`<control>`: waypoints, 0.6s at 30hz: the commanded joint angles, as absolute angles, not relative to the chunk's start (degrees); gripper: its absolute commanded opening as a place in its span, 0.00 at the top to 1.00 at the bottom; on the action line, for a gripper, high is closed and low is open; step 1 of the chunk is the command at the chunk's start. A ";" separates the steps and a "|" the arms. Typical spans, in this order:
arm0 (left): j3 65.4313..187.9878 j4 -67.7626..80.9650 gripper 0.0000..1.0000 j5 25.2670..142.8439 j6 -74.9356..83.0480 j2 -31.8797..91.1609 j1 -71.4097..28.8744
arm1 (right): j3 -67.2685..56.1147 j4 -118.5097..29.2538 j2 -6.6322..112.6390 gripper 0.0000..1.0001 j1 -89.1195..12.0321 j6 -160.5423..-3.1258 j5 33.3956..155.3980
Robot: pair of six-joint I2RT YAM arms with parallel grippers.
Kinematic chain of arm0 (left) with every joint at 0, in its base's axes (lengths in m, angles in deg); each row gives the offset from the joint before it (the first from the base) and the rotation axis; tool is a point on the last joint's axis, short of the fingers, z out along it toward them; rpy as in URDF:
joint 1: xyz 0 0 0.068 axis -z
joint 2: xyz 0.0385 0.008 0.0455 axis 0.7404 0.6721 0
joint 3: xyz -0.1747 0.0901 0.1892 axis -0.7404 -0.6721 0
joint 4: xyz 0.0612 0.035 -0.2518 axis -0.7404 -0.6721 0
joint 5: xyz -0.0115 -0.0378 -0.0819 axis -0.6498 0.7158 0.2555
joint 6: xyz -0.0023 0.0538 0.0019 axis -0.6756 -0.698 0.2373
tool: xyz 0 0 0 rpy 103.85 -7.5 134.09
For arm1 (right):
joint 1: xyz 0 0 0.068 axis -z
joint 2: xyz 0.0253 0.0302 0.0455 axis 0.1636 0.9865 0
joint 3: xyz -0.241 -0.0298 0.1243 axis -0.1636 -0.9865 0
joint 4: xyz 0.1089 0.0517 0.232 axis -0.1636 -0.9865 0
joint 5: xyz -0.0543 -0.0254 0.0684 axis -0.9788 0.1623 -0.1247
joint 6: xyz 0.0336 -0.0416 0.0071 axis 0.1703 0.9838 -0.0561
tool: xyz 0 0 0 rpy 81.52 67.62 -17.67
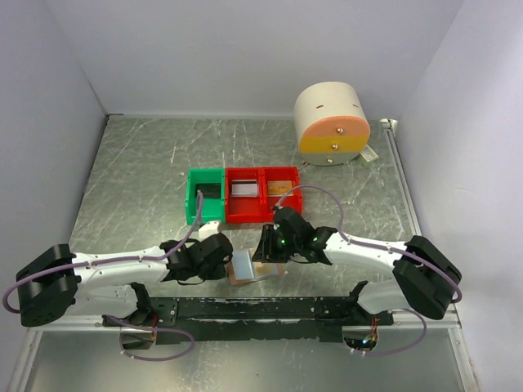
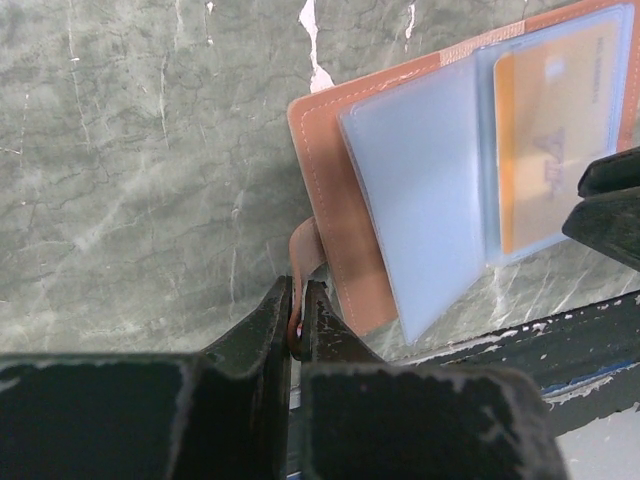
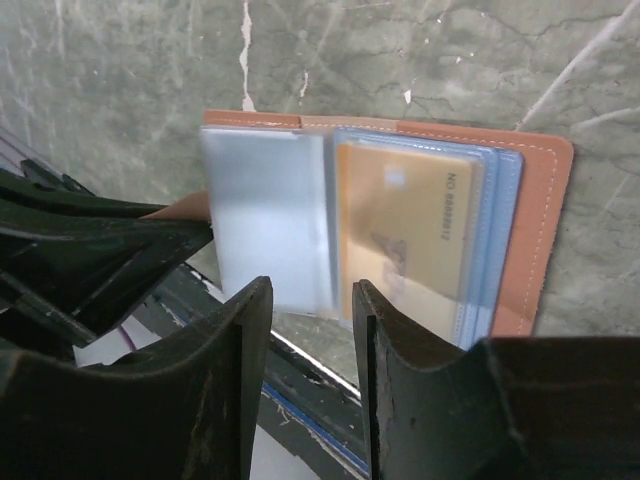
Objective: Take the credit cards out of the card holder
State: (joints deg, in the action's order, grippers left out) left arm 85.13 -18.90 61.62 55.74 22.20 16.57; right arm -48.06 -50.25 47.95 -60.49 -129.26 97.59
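Note:
The tan leather card holder point(image 1: 248, 267) lies open on the table between the two arms, its pale blue-grey sleeves facing up. A gold-brown credit card point(image 3: 410, 228) sits inside a clear sleeve on the holder's right half point(image 3: 545, 230). My left gripper point(image 2: 297, 292) is shut on the holder's thin leather strap point(image 2: 303, 245) at its left edge. My right gripper point(image 3: 312, 300) stands open just at the near edge of the sleeves, with nothing between its fingers. The same card point(image 2: 550, 130) shows in the left wrist view, beside the right gripper's fingers point(image 2: 610, 205).
A green bin point(image 1: 193, 198) and two red bins point(image 1: 261, 214) stand in a row behind the holder, each with a card inside. A big cream cylinder with an orange band point(image 1: 331, 122) stands at the back right. The black base rail point(image 1: 261, 309) runs close in front of the holder.

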 commanded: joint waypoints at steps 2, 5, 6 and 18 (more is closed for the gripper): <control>86.11 -18.44 0.91 61.46 55.25 22.44 16.39 | -47.13 -53.67 45.94 0.61 -60.68 -129.81 93.70; 87.52 -21.33 0.63 60.45 55.87 21.89 16.39 | -45.59 -59.54 46.25 0.59 -60.74 -128.51 88.61; 88.34 -22.63 0.47 60.09 55.93 21.27 16.39 | -45.23 -60.47 46.53 0.58 -60.72 -128.01 87.89; 97.68 -20.79 0.24 62.85 49.01 15.80 16.39 | -45.66 -58.82 48.83 0.58 -60.74 -127.56 88.99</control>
State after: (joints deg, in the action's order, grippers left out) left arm 96.04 -25.22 60.05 53.23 13.87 16.57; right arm -45.92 -58.91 48.00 -60.53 -127.71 90.15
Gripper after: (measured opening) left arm 0.772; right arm 0.422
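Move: The strap of the open card holder is already pinched between the left fingertips. The yellow card in its sleeve lies about 9 cm to the right of that hand and 3 cm farther out, 1 cm lower. From the right hand the card is roughly 3 cm to the right, 1 cm ahead and 3 cm below. The empty clear page lies about 3 cm to the right hand's left, level with it, and the strap 7 cm left and 2 cm back. The card holder's strap is let go as the left fingers open wide; the left hand then lifts off quickly, about 9 cm up, drifting a little right and forward. Over the yellow card, the right hand shifts some 3 cm right and sinks about 1 cm, its partly open fingers tilting roughly 10 degrees to point more steeply down. ##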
